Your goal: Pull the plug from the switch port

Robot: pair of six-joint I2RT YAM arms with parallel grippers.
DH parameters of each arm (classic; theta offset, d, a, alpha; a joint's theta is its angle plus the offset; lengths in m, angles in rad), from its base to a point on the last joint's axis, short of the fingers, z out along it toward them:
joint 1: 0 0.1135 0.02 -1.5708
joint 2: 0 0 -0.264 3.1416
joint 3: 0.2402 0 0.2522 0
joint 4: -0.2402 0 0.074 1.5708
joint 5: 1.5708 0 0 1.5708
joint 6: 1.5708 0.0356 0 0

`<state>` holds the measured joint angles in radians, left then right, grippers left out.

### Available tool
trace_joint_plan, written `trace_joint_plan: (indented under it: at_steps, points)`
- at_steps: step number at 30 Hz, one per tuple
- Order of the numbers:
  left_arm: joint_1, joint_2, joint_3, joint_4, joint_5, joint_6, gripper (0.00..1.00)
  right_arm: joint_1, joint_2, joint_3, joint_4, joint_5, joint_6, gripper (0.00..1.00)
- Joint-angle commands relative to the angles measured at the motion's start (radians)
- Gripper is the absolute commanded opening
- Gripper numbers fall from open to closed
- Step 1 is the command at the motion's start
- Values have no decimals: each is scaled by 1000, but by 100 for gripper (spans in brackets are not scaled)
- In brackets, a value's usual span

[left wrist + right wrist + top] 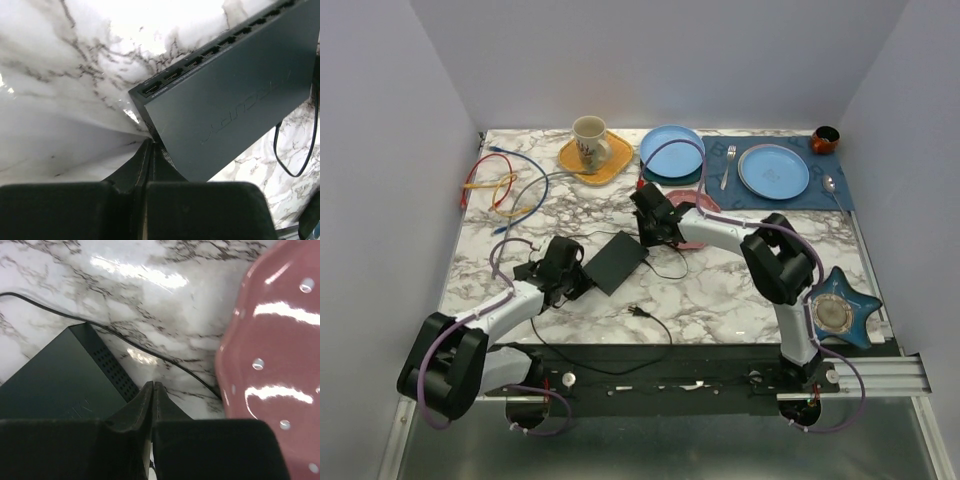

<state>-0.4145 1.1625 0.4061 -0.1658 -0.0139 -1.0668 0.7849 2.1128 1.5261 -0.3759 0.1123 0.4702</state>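
The switch (615, 262) is a flat matte-black box lying at an angle mid-table. In the left wrist view its row of sockets (210, 51) faces away from me, and every socket I can see is empty. The plug lies in front of the switch. My left gripper (582, 283) (151, 142) is shut, its tips touching the switch's (225, 110) near corner. My right gripper (655, 240) (153, 384) is shut beside the vented side of the switch (55, 385), with nothing showing between its tips. A thin black cable (165, 360) runs past the switch's far corner.
The pink dotted plate (275, 365) (698, 241) lies just right of my right gripper. A black cable's loose end (635, 312) rests near the front edge. Coloured cables (495, 185) lie at the back left. A mug on a yellow plate (590, 145), blue plates (672, 150) and cutlery line the back.
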Motion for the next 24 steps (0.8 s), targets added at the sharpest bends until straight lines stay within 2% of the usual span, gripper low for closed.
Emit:
trace_joint_plan:
  at_steps: [1, 12, 15, 16, 18, 21, 24]
  points:
    - [-6, 89, 31, -11, 5, 57, 0, 42, -71, -144, 40, -74, 39, 12]
    - [28, 137, 186, -93, -57, 105, 0, 53, -191, -279, 92, -59, 87, 12]
    - [34, 109, 227, -147, -115, 123, 0, 51, -218, -279, 74, 36, 71, 13]
    - [34, 83, 234, -162, -174, 131, 0, 50, -238, -279, 54, 67, 62, 15]
    - [34, 51, 252, -219, -240, 130, 0, 50, -267, -291, 42, 148, 48, 23]
    - [34, -23, 272, -256, -326, 131, 11, 51, -338, -334, 40, 211, 27, 34]
    - [34, -76, 272, -224, -304, 145, 43, 51, -404, -366, 43, 201, 25, 42]
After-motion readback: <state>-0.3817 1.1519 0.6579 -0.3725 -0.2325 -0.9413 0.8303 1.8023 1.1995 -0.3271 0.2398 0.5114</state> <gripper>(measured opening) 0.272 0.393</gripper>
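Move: The switch lies askew between my hands. Its middle is about 7 cm to the right of my left hand and 5 cm ahead; from my right hand, it is some 7 cm left and 5 cm back, roughly at fingertip height. The power plug in its near-right side is about 5 cm back of my right hand and 1 cm right, and the pink plate 8 cm ahead and 14 cm right. The loose mains plug lies 8 cm back and 13 cm right of my left hand. I keep turning the switch clockwise between my hands: my right fingertips, on its vented right end, sweep about 5 cm back and 3 cm right, while my closed left fingers bear on the left end and go roughly 3 cm forward. Then both hands come off upwards and open part-way, the left rising some 6 cm while drifting forward and left, the right about 3 cm, moving farther right. ##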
